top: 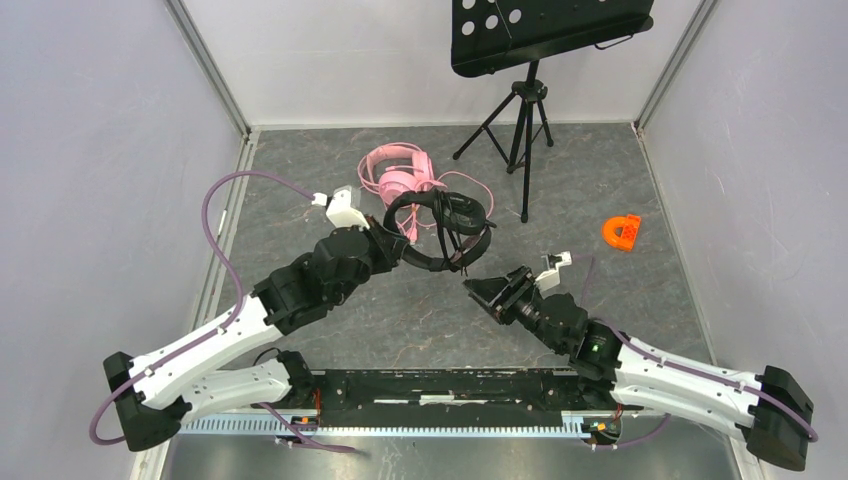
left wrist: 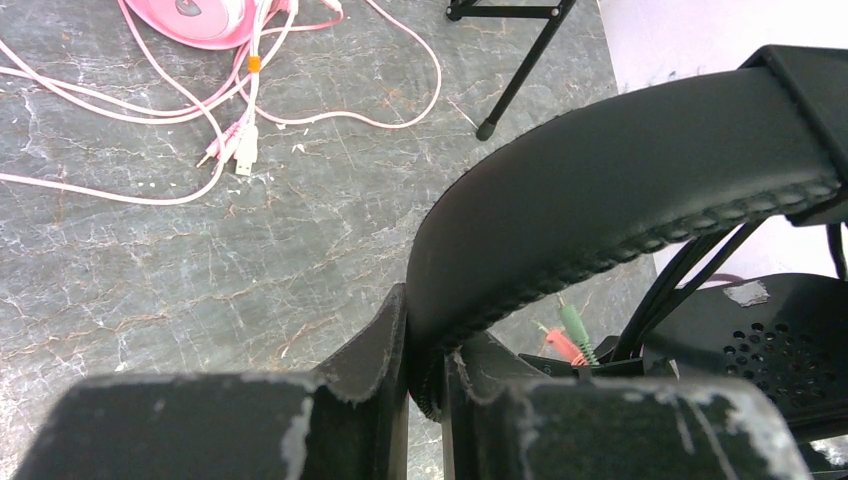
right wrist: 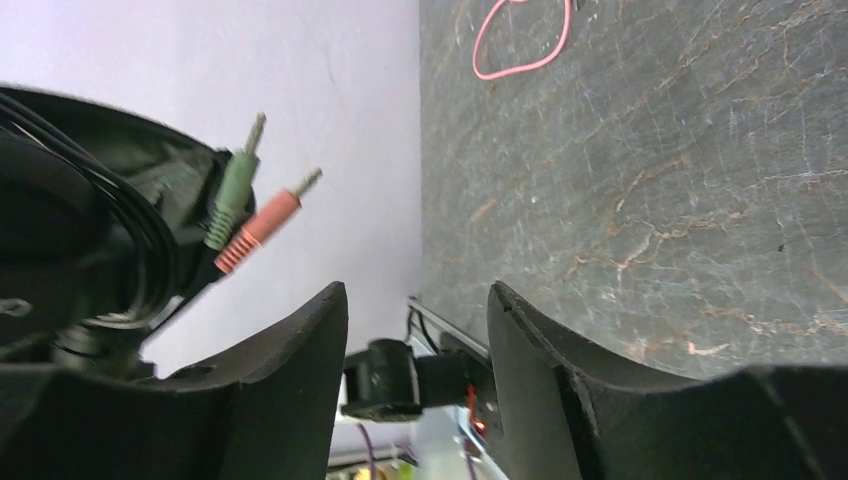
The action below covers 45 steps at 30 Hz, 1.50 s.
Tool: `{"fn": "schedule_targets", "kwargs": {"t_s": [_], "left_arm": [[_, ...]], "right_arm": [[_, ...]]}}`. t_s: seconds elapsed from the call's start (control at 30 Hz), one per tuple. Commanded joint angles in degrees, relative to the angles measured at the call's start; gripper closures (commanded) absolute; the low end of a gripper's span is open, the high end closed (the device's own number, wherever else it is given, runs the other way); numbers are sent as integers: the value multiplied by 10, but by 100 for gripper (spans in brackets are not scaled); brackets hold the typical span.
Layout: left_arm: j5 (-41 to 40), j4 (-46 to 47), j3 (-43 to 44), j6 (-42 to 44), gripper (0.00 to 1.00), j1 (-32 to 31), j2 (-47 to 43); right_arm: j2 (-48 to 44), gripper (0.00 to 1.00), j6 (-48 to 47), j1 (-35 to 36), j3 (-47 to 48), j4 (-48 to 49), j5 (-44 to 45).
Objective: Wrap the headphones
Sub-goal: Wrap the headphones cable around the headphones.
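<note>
The black headphones (top: 440, 228) hang lifted over the floor mid-scene, with my left gripper (top: 402, 245) shut on the padded headband (left wrist: 620, 190); the jaws pinch the band's edge (left wrist: 425, 345). The thin black cable is bunched at the earcup (right wrist: 60, 230), and its green and red plugs (right wrist: 250, 205) stick out free. Just right of and below that headset, my right gripper (top: 476, 288) stands open with nothing between its fingers (right wrist: 416, 295). The pink headphones (top: 398, 176) lie on the floor behind, their pink cable (left wrist: 200, 110) spread loose.
A black music stand (top: 545, 30) on a tripod (top: 522, 120) stands at the back right, one leg (left wrist: 520, 75) near the pink cable. A small orange plastic piece (top: 621, 231) lies at the right. Grey walls close in both sides.
</note>
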Motion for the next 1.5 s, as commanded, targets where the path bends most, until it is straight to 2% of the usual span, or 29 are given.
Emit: {"fn": "schedule_targets", "kwargs": {"t_s": [0.0, 0.37, 1.07, 1.3, 1.4, 1.47], "left_arm": [[2, 67, 0, 2, 98, -1, -13], [33, 106, -31, 6, 98, -1, -27], [71, 162, -65, 11, 98, -1, -33], [84, 185, -76, 13, 98, -1, -32], [88, 199, -83, 11, 98, -1, -32], [90, 200, -82, 11, 98, 0, -30]], "right_arm": [[-17, 42, 111, 0, 13, -8, 83], [20, 41, 134, 0, 73, -5, 99], [51, 38, 185, 0, 73, 47, 92], [74, 38, 216, 0, 74, 75, 62], [88, 41, 228, 0, 71, 94, 47], [94, 46, 232, 0, 68, 103, 44]]}}
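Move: The cable's green and pink plugs hang about 5 cm ahead of the open right hand, some 3 cm to its left and 4 cm above it. The middle of the black headphones lies about 12 cm ahead, 7 cm left and 5 cm up; the pink headphones, on the table, some 26 cm ahead, 18 cm left and 17 cm below. From the left hand, which holds the headband, the plugs are about 12 cm right, 4 cm back and 4 cm lower. Still pinching the headband, the left hand carries the headphones about 2.5 cm right, with a little down and back, swinging them slightly clockwise. The right hand rises some 4.5 cm and goes 3 cm forward to the dangling plugs, veering briefly right before easing back left, and rolls its left side up by nearly 20 degrees; its fingers stay open around the plugs, with no grip on them yet. ##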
